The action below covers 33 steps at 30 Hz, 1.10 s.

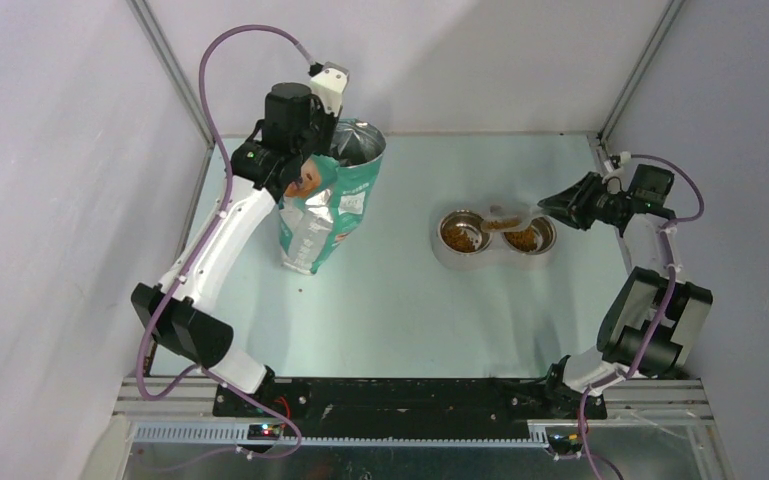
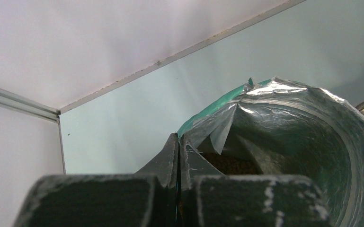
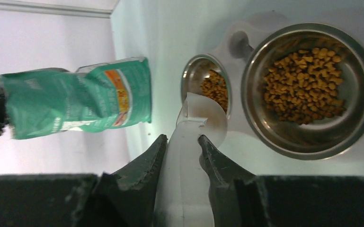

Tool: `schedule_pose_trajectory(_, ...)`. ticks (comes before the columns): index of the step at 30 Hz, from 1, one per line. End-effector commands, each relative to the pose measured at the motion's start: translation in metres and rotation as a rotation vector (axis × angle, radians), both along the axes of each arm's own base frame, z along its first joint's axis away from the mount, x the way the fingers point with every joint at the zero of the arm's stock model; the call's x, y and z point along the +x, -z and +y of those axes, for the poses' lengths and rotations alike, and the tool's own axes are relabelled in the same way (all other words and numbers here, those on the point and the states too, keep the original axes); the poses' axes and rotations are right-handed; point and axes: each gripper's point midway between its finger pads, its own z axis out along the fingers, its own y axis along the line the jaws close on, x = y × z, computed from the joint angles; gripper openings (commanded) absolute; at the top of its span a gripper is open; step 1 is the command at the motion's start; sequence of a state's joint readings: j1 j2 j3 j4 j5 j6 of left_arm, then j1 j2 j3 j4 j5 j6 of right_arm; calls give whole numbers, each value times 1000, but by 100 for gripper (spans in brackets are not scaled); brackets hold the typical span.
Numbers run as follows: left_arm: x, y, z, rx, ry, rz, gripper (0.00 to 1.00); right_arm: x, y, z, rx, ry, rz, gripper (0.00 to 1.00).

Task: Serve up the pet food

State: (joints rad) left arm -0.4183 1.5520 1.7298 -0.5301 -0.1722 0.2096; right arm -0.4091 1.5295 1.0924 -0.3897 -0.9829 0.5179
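Observation:
Pet food covers part of the nearer steel bowl's bottom, and more pet food lies in the farther bowl. My right gripper is shut on the handle of a clear plastic scoop, whose cup hangs at the farther bowl's rim. From above, the scoop sits between the two bowls with the right gripper just to its right. The left gripper is shut on the rim of the teal bag, holding it upright and open. Brown kibble shows inside it.
Both bowls rest in one pale double stand at the table's right centre. The bag stands at the left rear, close to the back wall. A stray pellet lies in front of it. Grey walls enclose three sides.

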Motion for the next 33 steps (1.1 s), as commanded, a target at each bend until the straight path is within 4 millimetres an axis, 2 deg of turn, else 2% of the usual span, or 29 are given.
schedule_pose_trajectory(1, -9, -47, 6, -68, -6, -125, 0, 2, 2, -5, -188, 52, -16, 0)
schedule_pose_trajectory(8, -11, -47, 7, -68, -11, -121, 0, 15, -5, 6, -346, 28, -58, 0)
schedule_pose_trajectory(14, -16, -49, 12, -64, -20, -124, 0, 24, -13, 24, -518, -37, -121, 0)
schedule_pose_trajectory(20, -21, -50, 15, -61, -27, -130, 0, 30, -26, 58, -646, -148, -224, 0)
schedule_pose_trajectory(21, -22, -51, 16, -59, -28, -134, 0, 33, -30, 57, -680, -158, -247, 0)
schedule_pose_trajectory(22, -22, -50, 17, -56, -29, -134, 0, 33, -30, 69, -715, -185, -263, 0)
schedule_pose_trajectory(26, -22, -49, 19, -46, -34, -138, 0, 36, -43, 89, -787, -255, -342, 0)
schedule_pose_trajectory(29, -21, -50, 17, -50, -31, -138, 0, 38, -52, 99, -813, -286, -386, 0)
schedule_pose_trajectory(33, -20, -50, 15, -53, -22, -137, 0, 39, -52, 107, -820, -309, -400, 0)
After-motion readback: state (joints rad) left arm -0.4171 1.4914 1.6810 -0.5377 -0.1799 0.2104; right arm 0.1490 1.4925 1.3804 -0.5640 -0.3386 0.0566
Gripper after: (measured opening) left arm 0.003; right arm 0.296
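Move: The right hand already grips the clear scoop with food in it; the left bowl it serves lies about 17 cm to its left, 6 cm farther out and some 16 cm below. The right bowl is about 6 cm ahead and 1 cm left of the hand, and the stand's round notch about 12 cm ahead and 9 cm left, both also about 16 cm below. From the left hand, the left bowl is some 35 cm right, 1 cm back and 33 cm down. Keeping its grip on the scoop, the right hand swings left about 11 cm, drifting a little forward, to carry the scoop's mouth from near the gap between the bowls over the left bowl; it dips a centimetre or two first, then climbs to end some 4 cm higher than it began. All the while the wrist rolls its left side down by some 45 degrees to tip the scoop, nosing slightly up and turning counter-clockwise, while the left hand keeps the bag's rim pinched and eases back a centimetre or two. ##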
